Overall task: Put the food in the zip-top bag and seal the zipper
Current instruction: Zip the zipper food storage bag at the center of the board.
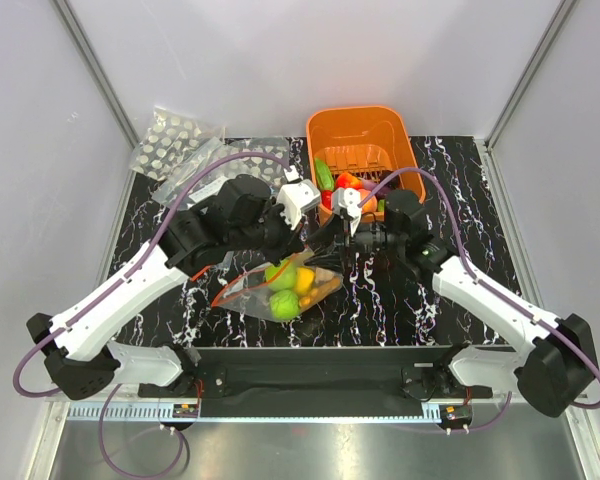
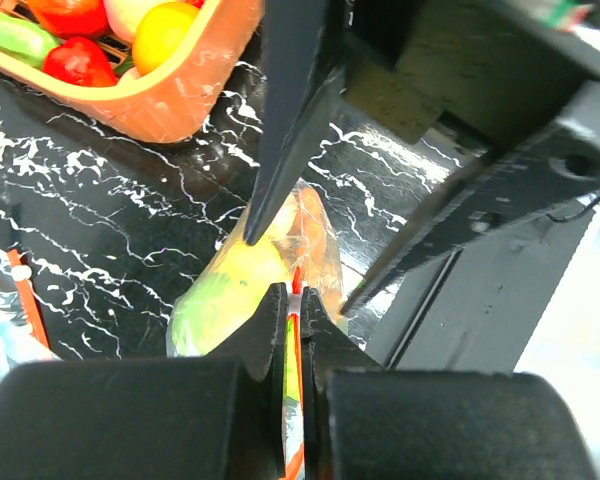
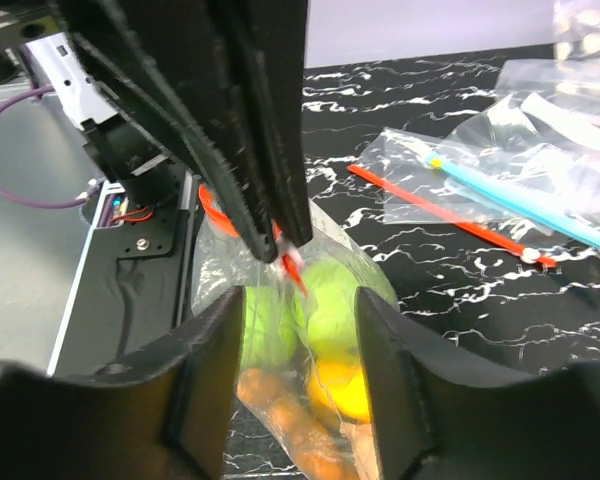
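The zip-top bag [image 1: 280,292] lies in the middle of the black mat and holds food: green apples [image 3: 330,300], a yellow piece [image 3: 342,385] and orange pieces [image 3: 285,425]. My left gripper [image 2: 297,300] is shut on the red-orange zipper [image 2: 302,275] at the bag's upper corner and holds that corner up. My right gripper [image 3: 300,335] is open, with one finger on each side of the bag just below the pinched corner. In the top view both grippers meet above the bag, left gripper [image 1: 302,252] beside right gripper [image 1: 320,248].
The orange basket [image 1: 320,125] stands behind the grippers with more toy food [image 1: 345,185] in it. Dotted bags [image 1: 175,140] lie at the back left. A red-stripped bag [image 3: 440,215] and a blue-stripped bag [image 3: 520,195] lie on the mat.
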Robot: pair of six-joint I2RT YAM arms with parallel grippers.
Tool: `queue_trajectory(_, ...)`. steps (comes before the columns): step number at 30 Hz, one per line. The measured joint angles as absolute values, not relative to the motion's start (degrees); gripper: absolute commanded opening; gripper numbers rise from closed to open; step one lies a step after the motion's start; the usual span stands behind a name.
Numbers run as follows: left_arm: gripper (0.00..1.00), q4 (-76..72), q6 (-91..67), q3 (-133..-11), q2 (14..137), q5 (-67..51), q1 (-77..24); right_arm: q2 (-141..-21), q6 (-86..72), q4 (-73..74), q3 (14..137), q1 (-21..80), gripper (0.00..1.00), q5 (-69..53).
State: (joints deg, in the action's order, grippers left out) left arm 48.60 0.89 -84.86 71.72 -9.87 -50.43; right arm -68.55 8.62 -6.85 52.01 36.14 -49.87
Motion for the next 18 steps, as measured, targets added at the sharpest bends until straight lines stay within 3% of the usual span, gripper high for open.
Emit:
queue_trajectory(1,0.00,48.58,1.06,-84.82,71.72,-9.96,-50.59,-69.10,8.80,-6.59,52.38,36.14,0.45,-50.50)
queue_trajectory(3,0.00,48.60,1.17,-84.82,71.72,-9.98,-50.85,-70.15,9.30,-5.85,53.15,36.14,0.39,-51.33)
queue_trajectory(6,0.00,48.60,1.34,-84.82,71.72,-9.98,-50.96,-71.22,9.45,-4.73,53.87,36.14,0.19,-52.27)
queue_trajectory(8,0.00,48.62,1.48,-84.82,71.72,-9.98,-50.96,-71.44,9.74,-4.29,53.89,36.12,0.00,-52.86)
queue_trajectory(10,0.14,48.64,1.52,-84.82,71.72,-9.96,-50.96,-71.44,9.80,-3.90,53.89,36.12,0.00,-53.30)
queue_trajectory(13,0.49,48.62,1.85,-84.68,71.72,-9.93,-50.96,-71.44,9.78,-3.73,53.89,36.12,0.00,-53.71)
queue_trajectory(16,0.58,48.36,1.83,-84.14,71.48,-9.89,-51.00,-71.44,9.67,-3.55,53.89,36.12,0.00,-53.91)
queue_trajectory(18,0.58,48.38,1.80,-83.83,71.42,-9.91,-51.03,-71.44,9.65,-3.55,53.91,36.10,0.00,-54.24)
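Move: The bag's white zipper slider sits at the left hand's shut fingertips, some 1 cm to their right and 1 cm lower. From the right hand, whose fingers gape towards it, the slider is about 2 cm left, 1 cm back and 1 cm down. The yellow pepper in the bag lies roughly 8 cm back from the left hand, 0 cm sideways, and the lower green apple some 13 cm back and 5 cm left, both about 12 cm below. Right hand sinks about 1 cm and pinches the zipper beside its slider; left stays, opens and lets go. ##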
